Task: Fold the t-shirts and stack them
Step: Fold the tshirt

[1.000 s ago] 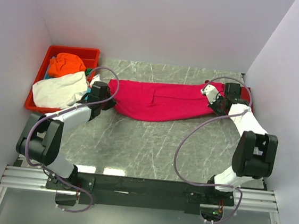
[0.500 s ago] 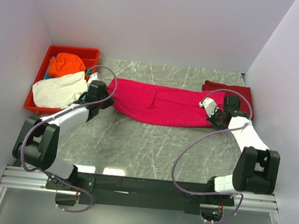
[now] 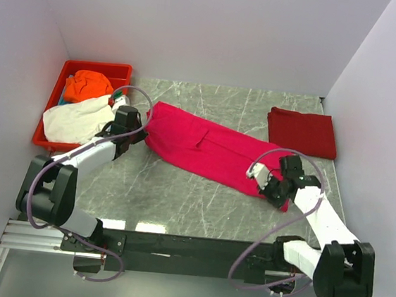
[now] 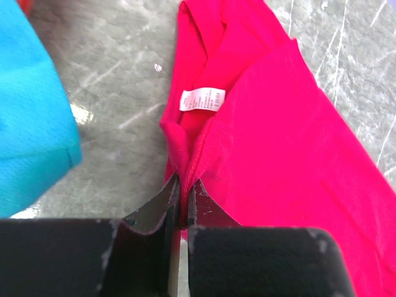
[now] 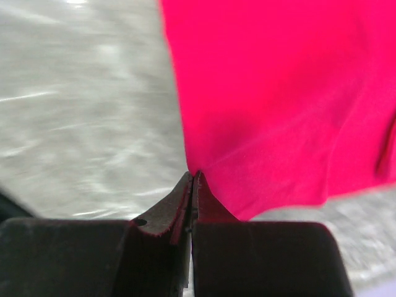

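Note:
A bright pink-red t-shirt (image 3: 208, 148) lies folded lengthwise in a long band across the marble table, slanting from upper left to lower right. My left gripper (image 3: 141, 132) is shut on its collar end (image 4: 185, 158), where a white label (image 4: 202, 99) shows. At the other end my right gripper (image 3: 271, 192) is shut on the hem corner (image 5: 204, 170). A darker red t-shirt (image 3: 302, 132) lies folded flat at the far right. Orange (image 3: 88, 85), white (image 3: 77, 121) and teal (image 4: 31, 117) t-shirts are heaped at the left.
A red plastic tray (image 3: 99, 68) at the back left holds the heaped shirts. White walls close in the table on the left, back and right. Bare marble (image 3: 179, 196) stretches along the near side.
My right gripper has pulled its end of the pink-red shirt toward the near right, off the folded dark red shirt, which now shows whole. The left end shifted slightly back.

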{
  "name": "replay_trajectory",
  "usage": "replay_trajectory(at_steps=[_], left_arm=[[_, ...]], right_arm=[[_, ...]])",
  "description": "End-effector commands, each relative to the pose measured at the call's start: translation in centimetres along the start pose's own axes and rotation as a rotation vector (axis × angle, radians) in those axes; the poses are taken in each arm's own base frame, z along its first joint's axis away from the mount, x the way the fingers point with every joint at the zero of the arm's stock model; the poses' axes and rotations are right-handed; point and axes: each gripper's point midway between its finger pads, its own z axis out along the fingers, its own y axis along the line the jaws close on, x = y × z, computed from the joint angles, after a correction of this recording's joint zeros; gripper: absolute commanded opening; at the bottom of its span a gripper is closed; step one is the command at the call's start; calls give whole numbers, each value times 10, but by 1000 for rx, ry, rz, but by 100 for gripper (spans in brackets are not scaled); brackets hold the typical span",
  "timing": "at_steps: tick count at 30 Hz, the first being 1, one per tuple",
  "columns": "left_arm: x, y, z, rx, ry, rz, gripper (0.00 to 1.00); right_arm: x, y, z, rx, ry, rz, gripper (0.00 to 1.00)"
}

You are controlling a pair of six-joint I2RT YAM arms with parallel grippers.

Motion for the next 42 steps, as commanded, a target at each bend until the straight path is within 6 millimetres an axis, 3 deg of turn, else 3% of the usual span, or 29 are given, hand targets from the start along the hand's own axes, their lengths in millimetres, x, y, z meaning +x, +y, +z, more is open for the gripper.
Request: replay_trajectory(at_steps=[1, 4, 6, 8, 11, 14, 16, 17, 19, 20, 22, 23, 24, 25, 26, 27, 28, 30, 31, 32, 33, 34, 35, 41, 42], left_arm=[[-27, -11, 0, 8, -62, 12, 1], [-27, -8, 5, -16, -46, 27, 1], [-30, -8, 10, -33, -47, 33, 1], [-34, -9, 18, -48, -42, 48, 1], [-47, -8, 29, -83, -41, 66, 1], [-54, -6, 41, -113, -30, 81, 1], [-62, -9, 51, -118, -34, 91, 1], [-58, -5, 56, -141, -12, 102, 1], [-63, -4, 61, -159, -8, 109, 1], [-67, -7, 64, -155, -13, 112, 1], [-78, -10, 68, -153, -32, 116, 1], [-76, -8, 76, -151, -19, 123, 1], [-79, -6, 80, -158, -13, 127, 1], [-97, -17, 84, -144, -35, 135, 1], [-91, -10, 97, -168, -4, 147, 1], [-96, -9, 103, -166, 4, 148, 1], [-111, -19, 106, -152, -11, 156, 1], [-109, -14, 126, -152, 20, 161, 1], [-121, -23, 130, -134, 7, 160, 1], [-115, -14, 145, -148, 35, 160, 1], [-115, -16, 151, -138, 46, 161, 1], [-128, -24, 154, -118, 27, 160, 1], [-121, -16, 165, -130, 52, 158, 1], [-137, -21, 183, -72, 66, 150, 2], [-140, -18, 183, -70, 69, 146, 7]], right_arm=[[-5, 42, -3, -130, -27, -35, 0], [-16, 59, -14, -217, -59, -123, 4], [-26, 62, -18, -247, -75, -152, 25], [-36, 58, -19, -244, -83, -161, 34], [-66, 31, -23, -158, -145, -134, 46], [-103, -2, -25, -93, -202, -83, 52], [-141, -25, -34, -70, -283, -23, 52], [-150, -29, -23, -112, -274, 6, 53], [-194, -49, -33, -117, -368, 64, 54], [-201, -55, -16, -154, -350, 111, 54], [-241, -84, -22, -128, -420, 196, 54], [-245, -91, 0, -158, -388, 246, 54], [-269, -106, -8, -145, -434, 252, 54], [-278, -111, -5, -165, -433, 318, 54], [-279, -115, 15, -192, -403, 358, 54], [-292, -123, 10, -191, -429, 356, 54], [-295, -123, 12, -203, -426, 376, 54], [-296, -129, 21, -192, -417, 402, 54], [-298, -131, 22, -182, -422, 402, 54], [-294, -134, 26, -161, -409, 409, 54], [-294, -136, 26, -153, -412, 408, 54], [-293, -138, 27, -147, -411, 408, 55], [-291, -137, 30, -146, -404, 411, 55], [-294, -150, 42, -123, -388, 428, 55], [-296, -152, 44, -117, -386, 445, 56]])
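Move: Pinching the shirt's collar end, the left hand is bound for the clear far table spot beside the red bin's far end, about 21 cm ahead, 5 cm left and 7 below; the bin's middle lies some 19 cm left, 7 ahead. The right hand still grips the shirt's near right corner; the shirt's middle lies about 17 cm ahead and 22 left of it, the folded dark-red shirt about 28 ahead, 4 right. Drawing back and left some 4 cm each, the right hand opens and lets the shirt's corner go, then sweeps forward, left and up with fingers open, rolling its left side up, to hover over the shirt's middle part. Meanwhile the left hand keeps its pinch and pulls the collar end forward about 21 cm and slightly left alongside the bin, dipping late. ##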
